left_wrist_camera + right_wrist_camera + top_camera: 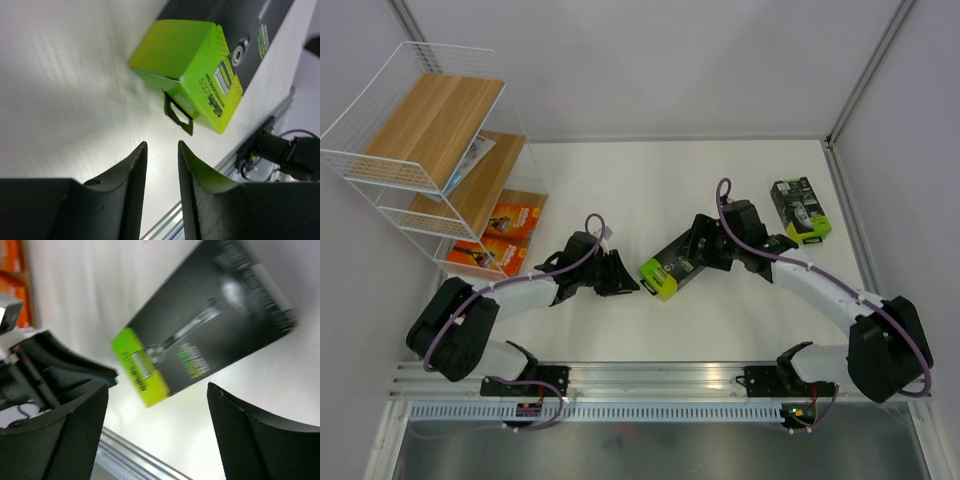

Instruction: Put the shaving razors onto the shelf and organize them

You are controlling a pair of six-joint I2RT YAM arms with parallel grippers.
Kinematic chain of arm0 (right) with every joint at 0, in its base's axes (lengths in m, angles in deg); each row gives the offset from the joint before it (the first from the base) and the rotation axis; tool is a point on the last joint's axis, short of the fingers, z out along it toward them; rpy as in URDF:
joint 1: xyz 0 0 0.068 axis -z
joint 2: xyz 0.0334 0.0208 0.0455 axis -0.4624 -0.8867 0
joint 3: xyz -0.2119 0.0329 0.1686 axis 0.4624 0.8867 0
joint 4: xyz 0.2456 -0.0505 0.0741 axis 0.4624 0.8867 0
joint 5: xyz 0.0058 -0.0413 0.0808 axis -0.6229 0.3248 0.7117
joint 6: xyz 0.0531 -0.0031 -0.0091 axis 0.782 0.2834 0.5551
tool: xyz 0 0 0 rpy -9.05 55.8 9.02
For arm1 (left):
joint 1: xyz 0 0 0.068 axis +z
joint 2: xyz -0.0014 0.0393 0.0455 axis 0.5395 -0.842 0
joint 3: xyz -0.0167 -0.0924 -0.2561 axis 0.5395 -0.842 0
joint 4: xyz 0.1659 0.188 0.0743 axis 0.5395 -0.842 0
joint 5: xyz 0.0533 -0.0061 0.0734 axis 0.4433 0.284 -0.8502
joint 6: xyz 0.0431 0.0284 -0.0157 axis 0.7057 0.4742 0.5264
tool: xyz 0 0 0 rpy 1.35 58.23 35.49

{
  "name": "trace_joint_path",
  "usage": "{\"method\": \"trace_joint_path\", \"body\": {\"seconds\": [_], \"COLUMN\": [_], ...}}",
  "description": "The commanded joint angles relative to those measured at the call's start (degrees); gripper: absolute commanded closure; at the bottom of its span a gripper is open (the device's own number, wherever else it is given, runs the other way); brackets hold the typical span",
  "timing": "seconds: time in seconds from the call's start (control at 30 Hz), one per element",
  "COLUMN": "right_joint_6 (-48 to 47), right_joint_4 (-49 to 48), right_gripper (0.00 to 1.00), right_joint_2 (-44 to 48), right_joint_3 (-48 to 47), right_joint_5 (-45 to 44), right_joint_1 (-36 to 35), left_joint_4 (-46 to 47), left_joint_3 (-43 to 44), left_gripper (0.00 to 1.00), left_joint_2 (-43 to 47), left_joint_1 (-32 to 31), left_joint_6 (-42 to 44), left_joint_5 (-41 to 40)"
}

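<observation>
A black razor box with a lime-green top (670,265) lies flat mid-table, also seen in the left wrist view (200,65) and the right wrist view (200,330). My left gripper (628,280) (162,145) points at its green end from a short gap, jaws narrowly open and empty. My right gripper (705,248) (157,387) hovers by the box's black end, wide open, holding nothing. A second black-and-green box (800,208) lies at the right. Two orange boxes (510,220) (485,257) sit on the lowest board of the shelf (380,165), and a white-blue pack (470,160) rests on the middle board.
The shelf stands in the far left corner against the wall. An aluminium rail (660,378) runs along the near table edge, also showing in the left wrist view (260,130). A wall post (865,80) rises at the back right.
</observation>
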Motion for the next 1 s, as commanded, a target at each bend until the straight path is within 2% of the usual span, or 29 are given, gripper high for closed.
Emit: {"method": "trace_joint_path", "body": {"seconds": [0.0,0.03,0.07,0.13,0.2,0.23,0.27,0.33,0.37,0.43,0.47,0.5,0.6,0.73,0.97], "right_joint_6": [11.2,16.3,17.1,13.8,2.3,-1.8,-10.3,-17.5,-25.1,-29.8,-30.6,-31.4,-32.6,-34.0,-34.4], "right_joint_4": [-4.0,-5.3,-8.0,-9.1,-3.5,2.4,5.6,11.7,12.6,13.9,13.8,13.6,14.5,15.6,17.7], "right_gripper": [0.16,0.18,0.19,0.19,0.19,0.19,0.20,0.24,0.25,0.25,0.28,0.35,0.44,0.44,0.46], "right_joint_2": [5.6,6.0,6.2,4.6,-0.2,-2.0,-3.8,-8.1,-10.0,-11.7,-12.5,-14.3,-18.1,-22.1,-26.5], "right_joint_3": [3.6,5.4,6.0,3.5,-4.3,-7.2,-10.2,-17.0,-18.4,-20.7,-20.9,-21.1,-21.7,-21.9,-24.4], "right_joint_5": [-2.7,-3.8,-5.0,-9.7,-12.9,-15.2,-16.7,-23.7,-26.3,-27.8,-28.7,-29.1,-31.5,-35.3,-45.1], "right_joint_1": [-8.8,-11.0,-15.1,-19.6,-24.6,-26.6,-27.2,-29.7,-31.0,-35.0,-36.1,-36.8,-38.7,-42.7,-43.7], "left_joint_4": [-11.9,-14.5,-16.2,-20.5,-22.6,-24.3,-25.1,-26.8,-27.3,-27.5,-27.3,-27.3,-27.4,-27.2,-26.9], "left_joint_3": [3.4,3.7,4.0,4.0,3.4,2.7,2.2,0.4,-0.3,-2.3,-2.9,-3.3,-4.0,-6.3,-9.0], "left_gripper": [0.62,0.60,0.54,0.50,0.40,0.39,0.37,0.33,0.32,0.30,0.29,0.29,0.29,0.27,0.26], "left_joint_2": [6.0,7.1,8.6,12.3,14.4,16.3,17.0,18.8,19.3,20.0,20.3,20.5,22.0,25.6,30.4], "left_joint_1": [0.8,0.8,0.9,1.5,2.8,3.1,3.6,5.2,6.0,8.4,9.1,9.8,10.2,10.5,11.0], "left_joint_6": [3.8,3.8,3.9,3.9,3.6,3.2,2.1,0.8,-0.9,-2.2,-3.5,-4.0,-5.3,-6.5,-6.0], "left_joint_5": [-11.2,-14.0,-16.4,-22.7,-26.1,-26.8,-27.3,-28.3,-28.6,-27.6,-27.0,-26.2,-25.3,-25.8,-25.3]}}
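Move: The razor box with the green end lies flat between my hands. Its middle is about 4 cm back, 4 cm left and 8 cm below my right hand, and some 12 cm right and 5 cm ahead of my left, near its height. The second razor box sits about 24 cm right and 9 cm ahead of my right hand. The nearer orange pack on the bottom shelf is about 31 cm left and 7 cm ahead of my left. I swing my right hand across the box to the far-left side of its green end, about 13 cm left and 9 cm back, then sink and ease slightly right beside that end, turning some 50 degrees counter-clockwise, rolling its left side down and half closing the fingers. My left hand clears out about 14 cm left in a low arc, turning counter-clockwise and opening wider. ##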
